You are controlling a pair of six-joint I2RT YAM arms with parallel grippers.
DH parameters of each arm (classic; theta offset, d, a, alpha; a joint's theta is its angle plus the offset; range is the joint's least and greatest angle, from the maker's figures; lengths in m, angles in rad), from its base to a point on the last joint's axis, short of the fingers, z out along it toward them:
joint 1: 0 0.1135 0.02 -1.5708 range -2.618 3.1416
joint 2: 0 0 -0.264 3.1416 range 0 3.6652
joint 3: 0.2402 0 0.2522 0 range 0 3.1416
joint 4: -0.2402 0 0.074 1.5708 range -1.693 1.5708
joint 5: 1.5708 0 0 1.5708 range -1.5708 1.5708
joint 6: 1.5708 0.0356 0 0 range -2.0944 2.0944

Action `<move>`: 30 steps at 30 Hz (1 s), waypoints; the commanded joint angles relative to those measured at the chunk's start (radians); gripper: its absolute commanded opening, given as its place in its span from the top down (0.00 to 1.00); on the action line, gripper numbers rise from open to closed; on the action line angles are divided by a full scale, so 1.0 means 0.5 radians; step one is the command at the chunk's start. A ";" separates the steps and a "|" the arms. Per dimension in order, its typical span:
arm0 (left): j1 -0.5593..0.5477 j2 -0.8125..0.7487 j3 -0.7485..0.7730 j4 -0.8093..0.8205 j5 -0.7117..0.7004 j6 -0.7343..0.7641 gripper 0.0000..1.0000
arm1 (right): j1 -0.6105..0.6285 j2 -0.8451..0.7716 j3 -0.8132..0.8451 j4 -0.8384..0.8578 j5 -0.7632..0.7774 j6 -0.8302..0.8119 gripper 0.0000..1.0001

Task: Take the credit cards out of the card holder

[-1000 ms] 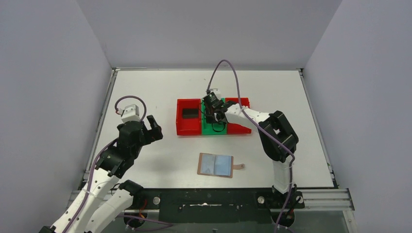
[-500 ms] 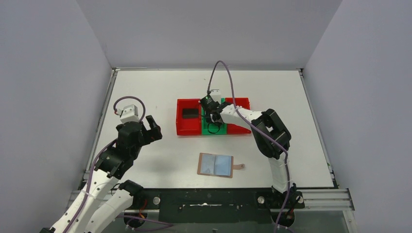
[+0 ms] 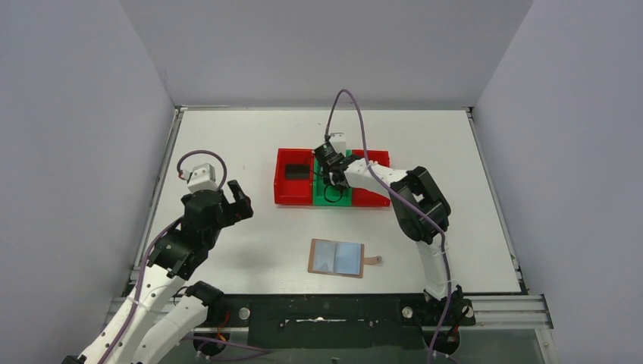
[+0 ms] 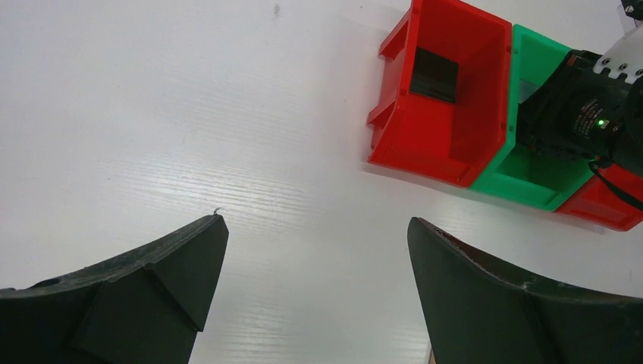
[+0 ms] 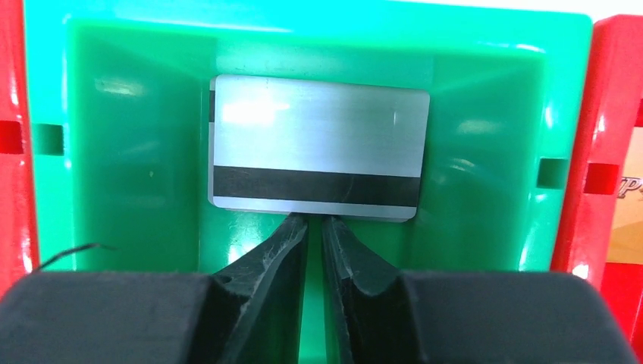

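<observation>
The card holder (image 3: 337, 258) lies open and flat on the table near the front, pale blue pockets up, strap tab to the right. A silver-grey credit card (image 5: 317, 146) with a black stripe lies in the green bin (image 5: 136, 152). My right gripper (image 5: 315, 220) hangs over that bin, its tips at the card's near edge, open only by a narrow slit with nothing between them. A black card (image 4: 434, 74) rests in the left red bin (image 4: 455, 144). A gold-orange card (image 5: 626, 220) shows in the right red bin. My left gripper (image 4: 315, 227) is wide open above bare table, holding nothing.
The three joined bins (image 3: 332, 180) sit mid-table, red, green, red. The right arm (image 3: 417, 197) reaches across to them from the front right, its purple cable (image 3: 356, 114) arching above. Grey walls close in the table on three sides.
The right gripper has shifted a little left and back over the green bin. The left arm and the card holder have not moved.
</observation>
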 commanded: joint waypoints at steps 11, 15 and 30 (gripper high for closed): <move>-0.023 -0.023 0.022 0.029 -0.012 -0.024 0.09 | 0.130 -0.571 -0.162 0.024 -0.006 -0.070 0.55; -0.026 -0.044 0.016 0.030 -0.008 -0.026 0.09 | 0.278 -0.774 -0.402 0.070 0.258 0.065 0.47; -0.032 -0.034 0.010 0.045 0.027 -0.017 0.09 | 1.173 -0.944 -0.923 -0.278 0.586 1.213 0.41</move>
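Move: The right hand, nearly shut, is down in the green bin; the card holder lies about 23 cm back from it, 1 cm to its right and 1 cm lower. The silver card is some 3 cm ahead of its fingertips, the black card about 3 cm ahead and 12 cm left, the yellow card 2 cm ahead and 12 cm right. From the idle left hand the card holder lies roughly 5 cm back, 30 cm right and 18 cm below. The right hand comes free of the silver card's near edge and climbs about 10 cm out of the green bin, drawing back as it rises, with the fingers spreading from nearly shut to a little over half open. Once clear of the bin it sweeps quickly back towards the card holder, some 23 cm back in all and about 5 cm left, sinking again by roughly half the climb until it hovers over the holder's left end, touching nothing. ##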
